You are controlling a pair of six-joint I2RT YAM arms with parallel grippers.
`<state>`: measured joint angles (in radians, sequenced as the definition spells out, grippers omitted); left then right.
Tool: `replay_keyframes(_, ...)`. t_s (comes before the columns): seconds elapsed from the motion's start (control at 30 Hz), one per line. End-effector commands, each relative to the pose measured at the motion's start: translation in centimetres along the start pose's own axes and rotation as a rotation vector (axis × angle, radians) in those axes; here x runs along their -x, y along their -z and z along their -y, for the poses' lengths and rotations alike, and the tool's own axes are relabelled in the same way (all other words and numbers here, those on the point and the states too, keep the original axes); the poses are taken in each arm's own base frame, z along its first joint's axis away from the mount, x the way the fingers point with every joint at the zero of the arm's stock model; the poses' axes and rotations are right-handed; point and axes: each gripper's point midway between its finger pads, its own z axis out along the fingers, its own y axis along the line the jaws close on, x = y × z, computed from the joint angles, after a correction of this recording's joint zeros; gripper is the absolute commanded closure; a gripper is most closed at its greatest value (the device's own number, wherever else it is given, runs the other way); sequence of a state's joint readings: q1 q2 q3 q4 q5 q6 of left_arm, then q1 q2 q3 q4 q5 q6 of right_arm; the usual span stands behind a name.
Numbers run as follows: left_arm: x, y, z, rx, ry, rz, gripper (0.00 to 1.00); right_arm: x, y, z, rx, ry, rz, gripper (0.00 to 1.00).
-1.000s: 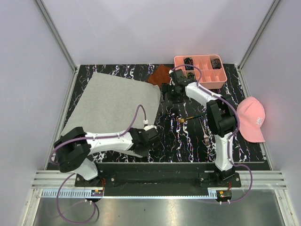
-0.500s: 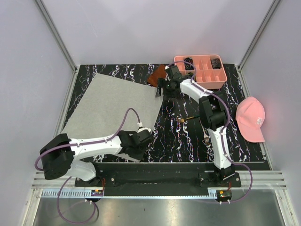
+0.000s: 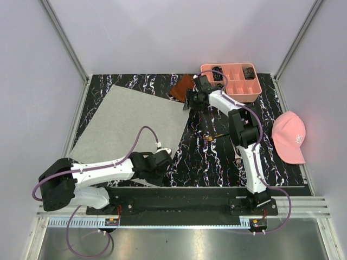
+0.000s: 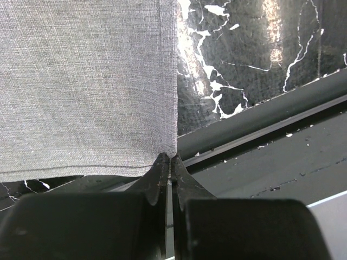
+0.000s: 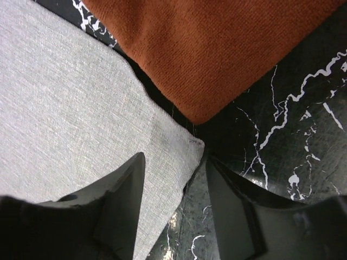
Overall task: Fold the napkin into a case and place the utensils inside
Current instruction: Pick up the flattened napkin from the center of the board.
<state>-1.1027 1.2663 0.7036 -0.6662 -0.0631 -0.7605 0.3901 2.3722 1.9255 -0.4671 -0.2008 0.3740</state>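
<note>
The light grey napkin [image 3: 130, 122] lies spread flat on the left half of the table. My left gripper [image 3: 165, 157] is at its near right corner, by the table's front edge. In the left wrist view the left gripper [image 4: 171, 158] is shut on that corner of the napkin [image 4: 87, 81]. My right gripper [image 3: 188, 103] is at the far right corner. There the right gripper [image 5: 173, 160] stands open, its fingers either side of the corner of the napkin [image 5: 81, 108]. A silver fork [image 3: 237, 158] and a dark piece with a gold end [image 3: 212, 138] lie near the right arm.
A rust-brown cloth [image 3: 181, 86] lies just beyond the napkin's far right corner, and its tip [image 5: 217, 49] almost touches that corner. A pink compartment tray [image 3: 230, 66] stands at the back right. A pink cap [image 3: 290, 136] lies at the right edge.
The left gripper has drawn the napkin's near corner toward the front edge, and the cloth has flattened. The right gripper has moved left onto the far corner, and its jaws have narrowed.
</note>
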Motion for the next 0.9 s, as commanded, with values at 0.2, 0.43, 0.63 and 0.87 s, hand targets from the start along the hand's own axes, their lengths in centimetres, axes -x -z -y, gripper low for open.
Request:
replay_keyframes(0.2,-0.2,1.0,0.7,-0.047,0.004,0.002,1.0,2.0,0.0,-0.8,0.034,-0.001,0.051,0.5)
replay_keyframes(0.43,-0.4,1.0,0.4,-0.044,0.012,0.009,1.0,2.7,0.4,-0.8,0.024,0.026,0.072,0.5)
replay_keyframes(0.63,-0.5,1.1,0.3,-0.047,0.016,0.01,1.0,2.9,0.5,-0.8,0.02,0.044,0.079,0.51)
replay_keyframes(0.87,-0.3,1.4,0.4,-0.063,0.014,0.023,1.0,3.6,1.2,-1.6,0.046,0.057,0.093,0.65)
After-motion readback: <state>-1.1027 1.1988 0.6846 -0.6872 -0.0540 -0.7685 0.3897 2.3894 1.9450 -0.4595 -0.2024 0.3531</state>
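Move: The grey napkin's far right corner lies almost between the right hand's open fingertips, about 1 cm ahead and 1 cm lower. Some 10 cm ahead and 1 cm left of that hand is the brown cloth; the pink organizer is about 12 cm ahead and 22 cm right, the golden fork roughly 18 cm back and 15 cm right. From the left hand, that corner is about 42 cm ahead, 11 cm right and slightly lower. Barely half a centimetre forward, the right hand settles at the grey napkin's far right corner and then stays, its fingers narrowing around it by about a third of their starting gap without shutting. The left hand keeps its pinch on the near edge and eases about 1 cm up, back and left. ##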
